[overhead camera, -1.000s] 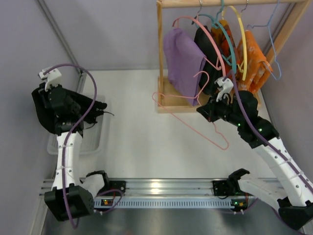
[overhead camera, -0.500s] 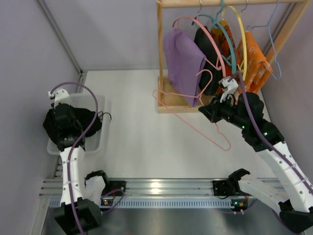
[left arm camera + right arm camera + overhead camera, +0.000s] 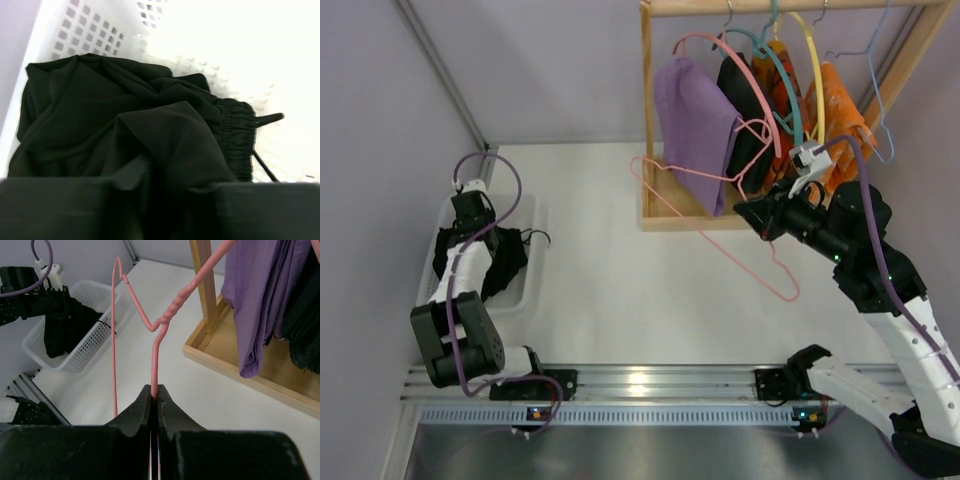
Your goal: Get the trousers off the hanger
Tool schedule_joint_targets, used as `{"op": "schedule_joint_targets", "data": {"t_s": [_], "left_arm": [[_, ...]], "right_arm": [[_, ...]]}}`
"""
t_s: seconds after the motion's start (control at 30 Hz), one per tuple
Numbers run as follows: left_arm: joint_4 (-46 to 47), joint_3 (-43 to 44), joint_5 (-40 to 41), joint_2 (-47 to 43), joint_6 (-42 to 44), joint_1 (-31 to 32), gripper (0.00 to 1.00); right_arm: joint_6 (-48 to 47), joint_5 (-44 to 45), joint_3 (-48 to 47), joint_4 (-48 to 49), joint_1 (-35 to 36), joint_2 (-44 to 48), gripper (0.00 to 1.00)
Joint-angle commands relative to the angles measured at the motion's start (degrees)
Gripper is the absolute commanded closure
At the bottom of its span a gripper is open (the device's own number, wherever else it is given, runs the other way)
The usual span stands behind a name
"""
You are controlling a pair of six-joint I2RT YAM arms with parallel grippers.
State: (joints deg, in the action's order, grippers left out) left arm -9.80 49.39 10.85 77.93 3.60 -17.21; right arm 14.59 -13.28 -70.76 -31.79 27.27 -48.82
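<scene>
The black trousers (image 3: 125,115) lie bunched in the white basket (image 3: 525,290) at the table's left, off the hanger. My left gripper (image 3: 472,240) reaches down into them. In the left wrist view its dark fingers (image 3: 60,210) sit at the bottom edge with black cloth between them, and the gap does not show plainly. My right gripper (image 3: 155,389) is shut on the wire of the bare pink hanger (image 3: 153,365). It holds the hanger above the table in front of the rack (image 3: 670,205), with its hook end pointing back toward the rack.
The wooden rack stands at the back right. Its rail carries a purple garment (image 3: 695,125), a black one, orange ones and several coloured hangers. Grey walls close in on the left and right. A metal rail (image 3: 650,385) runs along the near edge.
My left arm has brought the trousers down from above the table's left edge into the basket. My right arm has lifted the pink hanger a little.
</scene>
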Motion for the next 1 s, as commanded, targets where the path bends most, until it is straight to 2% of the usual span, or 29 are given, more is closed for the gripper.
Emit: {"op": "schedule_joint_targets", "data": {"t_s": [0.0, 0.03, 0.07, 0.13, 0.17, 0.2, 0.3, 0.47, 0.63, 0.8, 0.97], "left_arm": [[-1.44, 3.87, -3.91, 0.47, -3.33, -0.10, 0.73], [-3.36, 4.31, -4.26, -0.14, -5.07, -0.10, 0.66], [-4.16, 5.19, -5.57, -1.02, -5.61, -0.10, 0.49], [-6.88, 6.07, -6.98, -5.49, -5.88, -0.10, 0.32], [-7.59, 6.86, -7.94, -7.51, -5.88, -0.02, 0.15], [-8.38, 7.39, -9.34, -11.18, -5.88, -0.10, 0.03], [-10.50, 9.58, -10.58, -18.75, -5.09, -0.19, 0.02], [-14.97, 14.32, -12.96, -25.10, -2.73, -0.10, 0.02], [-16.48, 16.18, -19.01, -29.50, -0.96, -0.10, 0.02], [-16.83, 17.41, -23.77, -30.91, -1.66, -0.10, 0.02], [-17.35, 19.43, -28.24, -29.77, -3.42, -0.19, 0.01]], "right_arm": [[1.41, 0.97, -4.99, -0.37, 0.33, 0.13, 1.00], [1.49, 1.41, -5.43, -0.73, 0.42, -0.13, 1.00], [1.84, 2.72, -5.87, -1.16, 0.33, -0.22, 1.00], [2.28, 4.04, -7.11, -2.13, 0.42, -0.31, 1.00], [2.89, 5.09, -7.46, -2.31, 0.33, -0.31, 1.00], [3.25, 5.97, -8.42, -2.66, 0.42, -0.57, 1.00], [3.25, 10.54, -10.88, -4.67, 0.33, -1.54, 1.00], [-0.51, 17.23, -14.05, -7.22, 0.33, -2.95, 1.00], [-6.14, 6.80, -16.42, -8.46, 0.42, -0.41, 1.00], [-12.03, 6.59, -19.50, -13.55, 0.42, 2.85, 1.00], [-14.06, 18.27, -22.75, -16.46, 0.42, 3.90, 1.00]]}}
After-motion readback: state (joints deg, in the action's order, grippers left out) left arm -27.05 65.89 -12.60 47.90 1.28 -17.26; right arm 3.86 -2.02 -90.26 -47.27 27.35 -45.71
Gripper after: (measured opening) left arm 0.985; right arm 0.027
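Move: The black trousers lie heaped in the white basket around the left fingers, their middle about 2 cm to the right and some 4 cm below; the basket's middle is barely 1 cm back and 1 cm right, and the drawstring end is about 14 cm right and 1 cm ahead. From the right hand, which already pinches the emptied pink hanger, those trousers are some 62 cm left, 10 cm ahead and 30 cm below; the hanging purple trousers are about 25 cm ahead and 11 cm left. The black trousers are let go in the basket as the left fingers go from barely parted to wide open; that hand then lifts about 24 cm, also drawing right and a little back, its fingers tipping up some 30 degrees. The pink hanger stays pinched in the right hand, which rises and swings right, drawing back towards the end. ##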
